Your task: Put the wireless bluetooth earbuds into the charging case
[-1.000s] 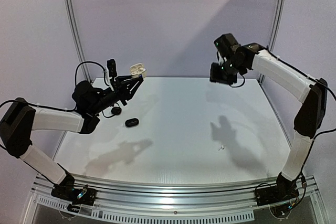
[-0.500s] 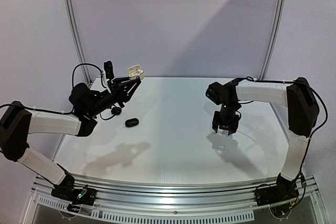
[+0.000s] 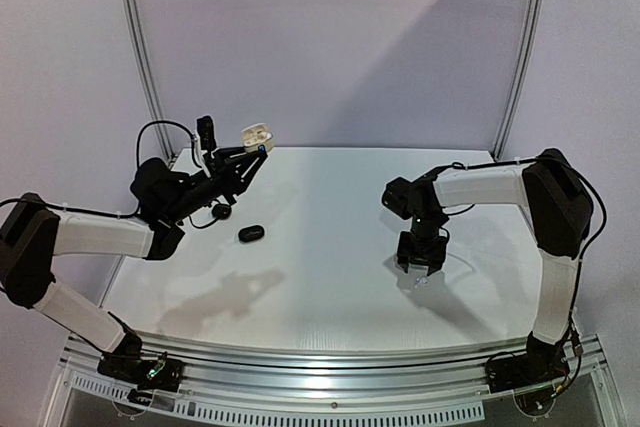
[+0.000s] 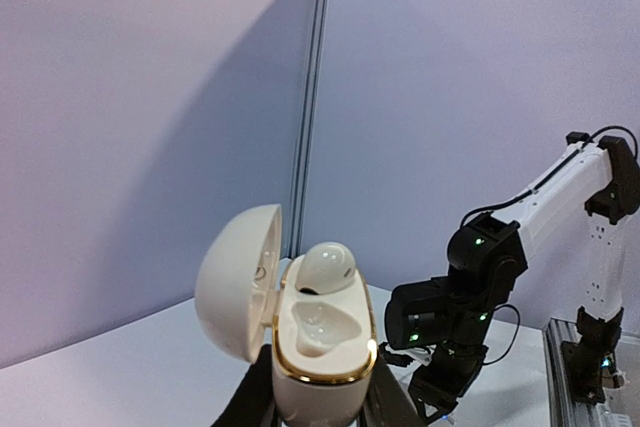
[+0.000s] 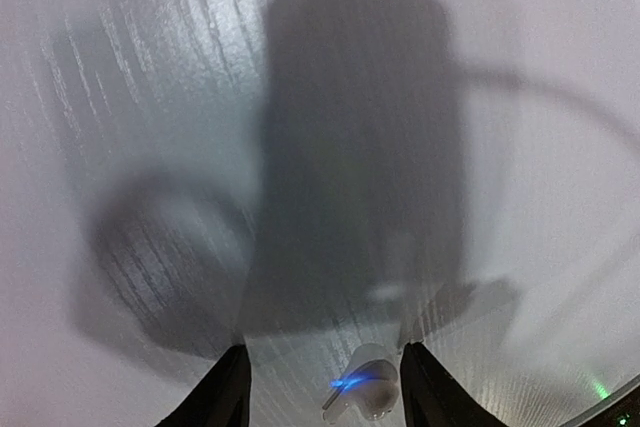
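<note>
My left gripper is shut on a white charging case with a gold rim, held up over the table's far left with its lid open. In the left wrist view the case sits between my fingertips. One white earbud is seated in its far socket and the near socket is empty. My right gripper points down just above the table at centre right. In the right wrist view it stands open, with a loose white earbud lying on the table between its fingers, closer to the right finger.
A closed black case lies on the table's left part, with another small black object behind it. The white table ends in a metal rail at the near edge. The right arm shows in the left wrist view.
My right arm has swung down from high at the back to just above the table, over the loose earbud. The left arm and the case have barely moved.
</note>
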Robot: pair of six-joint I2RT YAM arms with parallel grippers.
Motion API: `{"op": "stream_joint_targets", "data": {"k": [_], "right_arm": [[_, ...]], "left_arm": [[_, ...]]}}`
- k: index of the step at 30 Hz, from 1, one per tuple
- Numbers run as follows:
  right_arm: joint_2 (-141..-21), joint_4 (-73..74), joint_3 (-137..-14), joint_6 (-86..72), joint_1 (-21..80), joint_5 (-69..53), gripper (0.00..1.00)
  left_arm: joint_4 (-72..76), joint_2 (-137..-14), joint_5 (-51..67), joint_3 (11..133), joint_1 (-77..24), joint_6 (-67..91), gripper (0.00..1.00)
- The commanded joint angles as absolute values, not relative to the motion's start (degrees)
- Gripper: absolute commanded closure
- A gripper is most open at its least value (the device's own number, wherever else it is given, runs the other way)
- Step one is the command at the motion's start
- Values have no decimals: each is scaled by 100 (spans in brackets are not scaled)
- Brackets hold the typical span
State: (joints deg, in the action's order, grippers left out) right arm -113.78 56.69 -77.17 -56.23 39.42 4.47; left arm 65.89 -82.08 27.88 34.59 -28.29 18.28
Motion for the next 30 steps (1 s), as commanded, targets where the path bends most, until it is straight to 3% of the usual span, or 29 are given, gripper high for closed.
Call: {"op": "stream_joint_targets", "data": {"k": [1, 30], "right_arm": [[-11537, 5859, -7422, -5496, 4017, 471, 48], [-10998, 6183, -7035, -5008, 4034, 409, 52]], "left_arm": [[6549, -8214, 2836, 3494, -2727, 1842, 100], [6478, -8343, 2918, 3582, -2575, 1839, 100]]}}
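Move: Just behind the right hand's open fingers and a touch to the right, about 1 cm each way and some 1 cm lower, the last white earbud lies on the clear table. The open white charging case, held in the left hand, is roughly 38 cm to the right hand's left, 6 cm farther out and 31 cm higher. From the left hand the earbud lies some 39 cm right, 7 cm back and 30 cm below. Sweeping low and level over the table, the right hand goes back towards its base and to its right, about 5 cm in all, its fingertips leaning some 5 to 10 degrees the same way. The fingers stay about half open and don't pinch; the left-hand finger comes up against the earbud and pushes it along. ##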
